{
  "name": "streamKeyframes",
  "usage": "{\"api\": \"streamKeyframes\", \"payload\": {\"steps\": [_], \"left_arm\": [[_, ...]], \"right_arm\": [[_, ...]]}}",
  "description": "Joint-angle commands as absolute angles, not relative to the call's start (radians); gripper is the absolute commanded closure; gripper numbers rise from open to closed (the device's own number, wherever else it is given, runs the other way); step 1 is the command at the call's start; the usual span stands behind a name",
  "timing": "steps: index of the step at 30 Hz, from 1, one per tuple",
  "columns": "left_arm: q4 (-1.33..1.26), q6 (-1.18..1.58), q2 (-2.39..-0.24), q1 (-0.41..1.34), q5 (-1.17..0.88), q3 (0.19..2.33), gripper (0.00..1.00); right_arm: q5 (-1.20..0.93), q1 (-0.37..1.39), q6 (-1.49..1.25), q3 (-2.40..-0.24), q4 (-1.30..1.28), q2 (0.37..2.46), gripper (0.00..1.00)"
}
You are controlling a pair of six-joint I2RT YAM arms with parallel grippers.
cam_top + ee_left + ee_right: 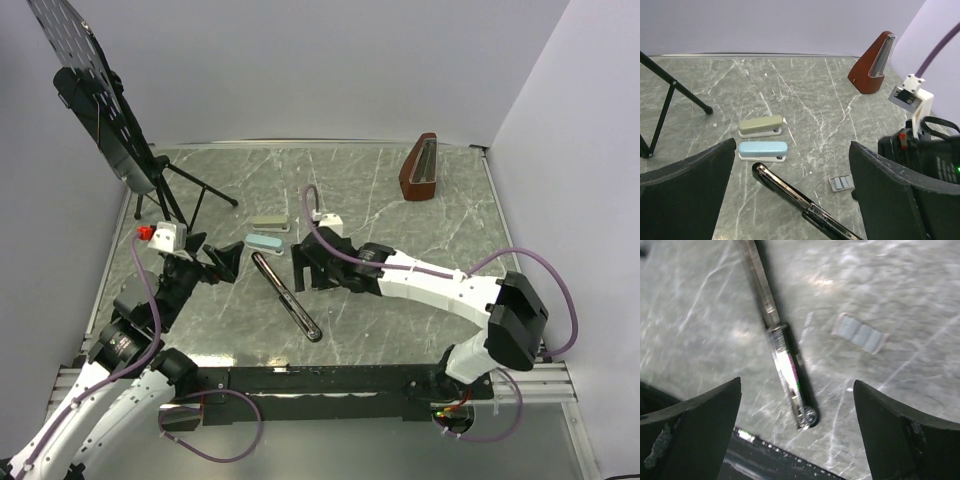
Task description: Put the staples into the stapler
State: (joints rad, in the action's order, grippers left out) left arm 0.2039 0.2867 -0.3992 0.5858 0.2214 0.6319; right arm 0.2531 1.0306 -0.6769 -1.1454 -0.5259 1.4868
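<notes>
The black stapler (287, 298) lies swung open flat on the marble table, its silvery rail (786, 365) facing up. A small whitish-tan box (842, 183) with grey strips of staples inside rests on the table just beside the stapler (790, 192). The box (860, 333) also shows in the right wrist view. My right gripper (303, 266) hovers open over the stapler's middle, and nothing sits between its fingers (700, 425). On the stapler's left, my left gripper (222, 260) stands open and empty, pointed at the stapler and box.
A light blue stapler (263, 243) and a grey-green stapler (268, 222) lie just behind the black one. A brown metronome (418, 168) stands at the back right. A black music stand (110, 120) with tripod legs occupies the back left. The table's near edge (330, 372) runs below the stapler.
</notes>
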Motion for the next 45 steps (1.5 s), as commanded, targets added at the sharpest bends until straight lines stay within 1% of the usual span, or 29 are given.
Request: {"api": "streamKeyframes", "payload": {"steps": [1,2,3,5,9,14,15,18,25,34,45], "left_arm": [[0.156,0.316,-0.39,0.558,0.173,0.63,0.01],[0.153,0.318,-0.39,0.548,0.169,0.63,0.01],[0.152,0.321,-0.39,0.542,0.161,0.63,0.01],[0.149,0.327,-0.391,0.519,0.138,0.629,0.01],[0.149,0.336,-0.394,0.489,0.107,0.629,0.01],[0.143,0.347,-0.38,0.463,0.083,0.623,0.0],[0.143,0.348,-0.379,0.459,0.077,0.621,0.01],[0.138,0.351,-0.374,0.449,0.068,0.62,0.0],[0.137,0.351,-0.367,0.446,0.058,0.617,0.01],[0.132,0.351,-0.367,0.445,0.052,0.615,0.01],[0.13,0.353,-0.365,0.442,0.046,0.614,0.01]], "right_arm": [[0.308,0.996,-0.774,-1.195,-0.665,1.522,0.11],[0.316,0.991,-0.785,-1.239,-0.689,1.541,0.13],[0.327,0.988,-0.801,-1.264,-0.719,1.587,0.2],[0.334,0.976,-0.844,-1.317,-0.784,1.63,0.24],[0.336,0.951,-0.906,-1.338,-0.798,1.703,0.4],[0.293,0.916,-0.931,-1.361,-0.761,1.762,0.5],[0.29,0.913,-0.936,-1.368,-0.759,1.77,0.54],[0.264,0.905,-0.937,-1.39,-0.747,1.807,0.59],[0.239,0.882,-0.976,-1.407,-0.738,1.878,0.65],[0.239,0.868,-1.005,-1.424,-0.744,1.928,0.68],[0.227,0.862,-1.003,-1.427,-0.733,1.959,0.69]]}}
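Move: The tray of staples lies about 5 cm ahead of the right hand, 2 cm to its right and some 12 cm below. Left of the tray lies the open black stapler, its middle about 2 cm ahead of the right hand and 6 cm to its left; the blue stapler is farther out, roughly 14 cm ahead and 11 cm left, both also about 12 cm down. From the raised left hand the tray is about 4 cm ahead, 20 cm right and 28 cm below. The staple tray is what the right hand comes down on: the hand sinks about 10 cm while reaching some 5 cm forward, with a small shift right early on. On the way the wrist turns clockwise by roughly 25 degrees and tips to point more steeply down, and the wide-open fingers narrow to about a third, ending with their tips at the strips in the tray's left half, not yet shut. ##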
